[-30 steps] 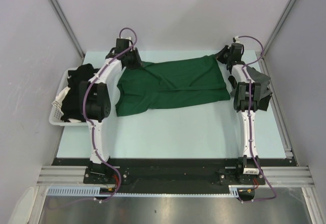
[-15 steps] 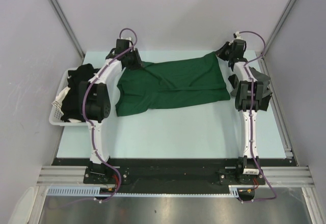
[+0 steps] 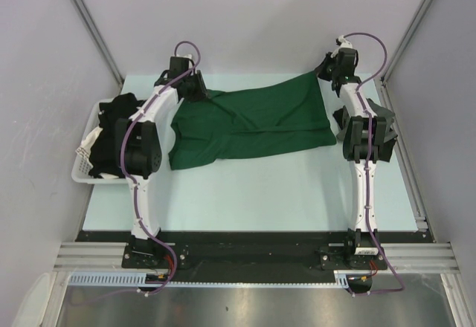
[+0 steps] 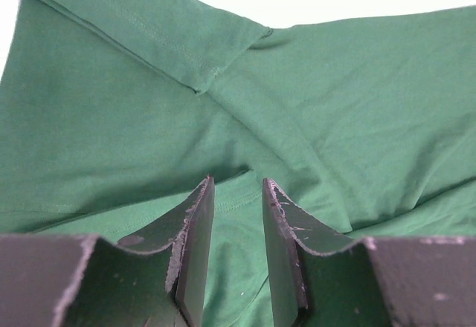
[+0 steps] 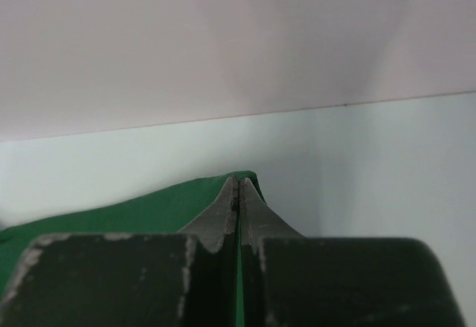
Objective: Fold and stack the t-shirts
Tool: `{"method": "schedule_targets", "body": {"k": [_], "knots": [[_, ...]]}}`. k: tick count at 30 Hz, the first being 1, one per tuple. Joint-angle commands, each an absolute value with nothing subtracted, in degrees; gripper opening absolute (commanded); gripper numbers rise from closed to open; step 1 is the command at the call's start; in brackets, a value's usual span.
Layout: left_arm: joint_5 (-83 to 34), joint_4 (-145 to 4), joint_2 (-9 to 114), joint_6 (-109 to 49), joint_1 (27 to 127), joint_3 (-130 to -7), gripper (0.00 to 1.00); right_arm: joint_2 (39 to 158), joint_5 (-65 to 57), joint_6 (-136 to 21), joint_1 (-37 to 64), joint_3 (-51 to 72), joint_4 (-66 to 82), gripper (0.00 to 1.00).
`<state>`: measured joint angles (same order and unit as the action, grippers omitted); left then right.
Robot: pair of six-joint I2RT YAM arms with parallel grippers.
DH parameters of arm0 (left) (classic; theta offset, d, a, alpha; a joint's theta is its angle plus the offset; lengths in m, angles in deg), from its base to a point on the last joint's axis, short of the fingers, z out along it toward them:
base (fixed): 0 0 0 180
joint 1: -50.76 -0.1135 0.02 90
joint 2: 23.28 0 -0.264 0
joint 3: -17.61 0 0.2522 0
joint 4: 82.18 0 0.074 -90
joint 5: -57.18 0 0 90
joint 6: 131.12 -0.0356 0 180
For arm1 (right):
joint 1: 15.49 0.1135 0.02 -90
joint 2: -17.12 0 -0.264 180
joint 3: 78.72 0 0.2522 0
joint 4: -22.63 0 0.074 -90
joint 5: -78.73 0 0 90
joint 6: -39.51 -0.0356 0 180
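Note:
A dark green t-shirt [image 3: 253, 119] lies spread across the back of the table. My right gripper [image 3: 327, 73] is shut on its far right corner, and in the right wrist view a thin edge of green cloth [image 5: 149, 208] runs into the closed fingertips of that gripper [image 5: 239, 180]. My left gripper [image 3: 199, 89] hangs over the shirt's far left end. Its fingers [image 4: 199, 215] stand apart just above the green fabric [image 4: 335, 82], with a stitched hem showing in the gap. Black t-shirts [image 3: 111, 130] are heaped in the basket.
The white slatted basket [image 3: 80, 165] stands at the table's left edge beside the left arm. A grey cloth [image 3: 385, 117] lies by the right arm's elbow, partly hidden. Grey walls close in behind and on both sides.
My right gripper has lifted the shirt's far right corner higher, pulling that edge straighter. The left arm has stayed still.

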<state>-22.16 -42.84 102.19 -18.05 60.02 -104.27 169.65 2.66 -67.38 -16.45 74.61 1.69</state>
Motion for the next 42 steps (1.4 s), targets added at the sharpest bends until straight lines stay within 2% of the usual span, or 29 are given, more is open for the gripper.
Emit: {"method": "schedule_targets", "body": {"k": [1, 12, 27, 42], "knots": [[-24.6, -40.8, 103.0, -17.9, 60.3, -110.7, 0.37, 165.8, 1.4, -65.7, -16.7, 73.7, 1.3, 0.0], [-29.5, -39.1, 110.0, -17.6, 58.1, -117.0, 0.38, 165.7, 1.7, -66.2, -18.0, 72.8, 1.7, 0.0], [-24.2, -42.8, 117.3, -13.6, 58.2, -122.5, 0.4, 165.7, 2.3, -66.9, -18.6, 71.9, 2.3, 0.0], [-23.9, -46.1, 122.4, -10.4, 58.3, -128.7, 0.41, 165.7, 2.5, -67.1, -19.4, 71.5, 2.3, 0.0]]}}
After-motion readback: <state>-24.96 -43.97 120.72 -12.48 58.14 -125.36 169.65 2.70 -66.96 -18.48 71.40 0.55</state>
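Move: The green shirt's folded sleeve lies about 8 cm ahead of the left hand, 2 cm to its left and 9 cm below; the basket of black clothes is some 28 cm left and 12 cm back. From the right hand, which already grips the shirt's far right corner, the sleeve is roughly 40 cm left, 8 cm back and 9 cm below, and the grey stack about 17 cm right and 22 cm back. Left rises briefly, then sinks and reaches 8 cm forward, open, to the sleeve; right lowers its corner, drifting right. ##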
